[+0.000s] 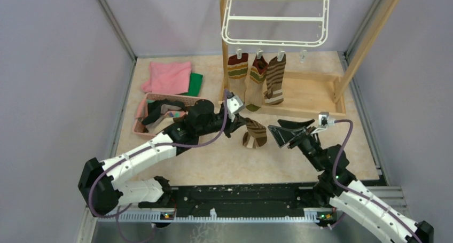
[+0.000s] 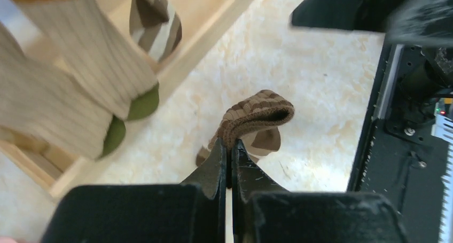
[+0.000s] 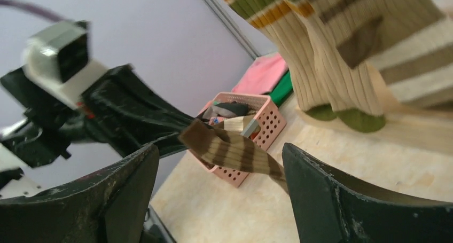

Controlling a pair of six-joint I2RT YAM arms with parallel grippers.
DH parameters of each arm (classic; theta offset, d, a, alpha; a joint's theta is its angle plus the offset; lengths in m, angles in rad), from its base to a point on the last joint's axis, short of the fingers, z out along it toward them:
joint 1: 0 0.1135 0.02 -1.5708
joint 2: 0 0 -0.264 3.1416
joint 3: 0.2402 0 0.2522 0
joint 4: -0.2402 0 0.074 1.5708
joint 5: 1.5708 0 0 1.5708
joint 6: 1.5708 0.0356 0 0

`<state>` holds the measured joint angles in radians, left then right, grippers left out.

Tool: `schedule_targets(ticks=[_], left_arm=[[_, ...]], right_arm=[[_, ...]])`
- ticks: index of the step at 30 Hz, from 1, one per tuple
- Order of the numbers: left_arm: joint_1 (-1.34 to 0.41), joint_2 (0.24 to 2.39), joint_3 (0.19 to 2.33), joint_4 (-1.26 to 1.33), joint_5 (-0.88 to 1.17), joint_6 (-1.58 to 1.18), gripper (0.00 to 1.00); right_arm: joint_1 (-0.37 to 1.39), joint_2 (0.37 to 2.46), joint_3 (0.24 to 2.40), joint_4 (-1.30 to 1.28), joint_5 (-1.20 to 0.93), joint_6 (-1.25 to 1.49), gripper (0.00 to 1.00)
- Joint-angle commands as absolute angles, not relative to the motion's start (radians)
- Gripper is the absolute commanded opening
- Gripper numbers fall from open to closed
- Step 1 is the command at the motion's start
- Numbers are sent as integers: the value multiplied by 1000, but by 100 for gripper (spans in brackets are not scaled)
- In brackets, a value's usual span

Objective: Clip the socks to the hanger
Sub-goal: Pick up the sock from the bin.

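Observation:
A brown-and-cream striped sock [image 1: 255,134] hangs just above the floor in the middle. My left gripper [image 1: 242,126] is shut on its cuff; the left wrist view shows the folded cuff [image 2: 257,112] pinched at the tips of that gripper [image 2: 231,148]. My right gripper [image 1: 275,135] stands open just right of the sock, touching nothing. In the right wrist view the sock [image 3: 237,151] crosses the wide gap of that gripper [image 3: 220,171]. The white hanger [image 1: 275,40] hangs at the top, with three striped socks [image 1: 257,78] clipped along its near edge.
A pink basket [image 1: 140,127] holding more items sits at the left, beside the left arm. A pink cloth [image 1: 168,76] and a green cloth [image 1: 195,84] lie behind it. The wooden post frame [image 1: 315,96] carries the hanger, its base rail just behind the grippers.

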<state>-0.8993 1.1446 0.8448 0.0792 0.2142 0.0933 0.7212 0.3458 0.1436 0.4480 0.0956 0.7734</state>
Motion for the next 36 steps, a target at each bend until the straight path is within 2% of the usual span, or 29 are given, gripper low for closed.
schedule_targets(ticks=[1, 10, 15, 23, 26, 27, 29, 31, 33, 36], left_arm=[[-800, 1162, 913, -120, 396, -94, 0], [-767, 1181, 940, -101, 538, -132, 0], [-767, 1188, 937, -78, 576, -144, 0], [-767, 1211, 937, -41, 625, -155, 0], [-767, 1219, 934, -11, 660, -163, 0], [-767, 1220, 933, -7, 666, -164, 0], [-767, 1218, 929, -7, 672, -166, 0], [-767, 1209, 922, 7, 661, -166, 0], [-765, 1188, 904, 30, 648, -148, 9], [-763, 1110, 838, 81, 659, -57, 38]], right_arm=[[714, 327, 256, 343, -11, 449, 85], [715, 514, 317, 419, -256, 228, 81], [717, 619, 370, 396, -271, 156, 73], [719, 678, 371, 481, -332, 166, 57], [721, 696, 373, 497, -336, 176, 42], [721, 696, 373, 504, -336, 178, 35], [722, 689, 370, 511, -331, 177, 12], [721, 667, 368, 501, -319, 167, 0], [721, 633, 370, 475, -302, 151, 0], [721, 558, 362, 428, -286, 124, 0]])
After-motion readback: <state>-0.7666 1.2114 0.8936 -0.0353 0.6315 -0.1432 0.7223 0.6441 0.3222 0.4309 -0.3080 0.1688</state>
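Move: The brown striped sock already hangs from the shut left gripper, its middle about 3 cm to the right, 4 cm back and 4 cm below those fingers; the open right gripper is some 10 cm to the left gripper's right, 1 cm back and about level. From the right gripper, the sock is about 7 cm left, 3 cm back and 4 cm down. The striped sock on the hanger hangs about 14 cm straight ahead; the middle hanging sock is 14 cm ahead and 7 cm left. Bring the left gripper back about 3 cm and slightly down with the sock, tipping it some 25 degrees nose-down. Meanwhile lift the right gripper briefly, then send it about 5 cm left and down to the sock, rolling its left side down some 30 degrees and tipping it nose-up; pinch the sock's upper edge beside the left fingers, then part the left fingers. ##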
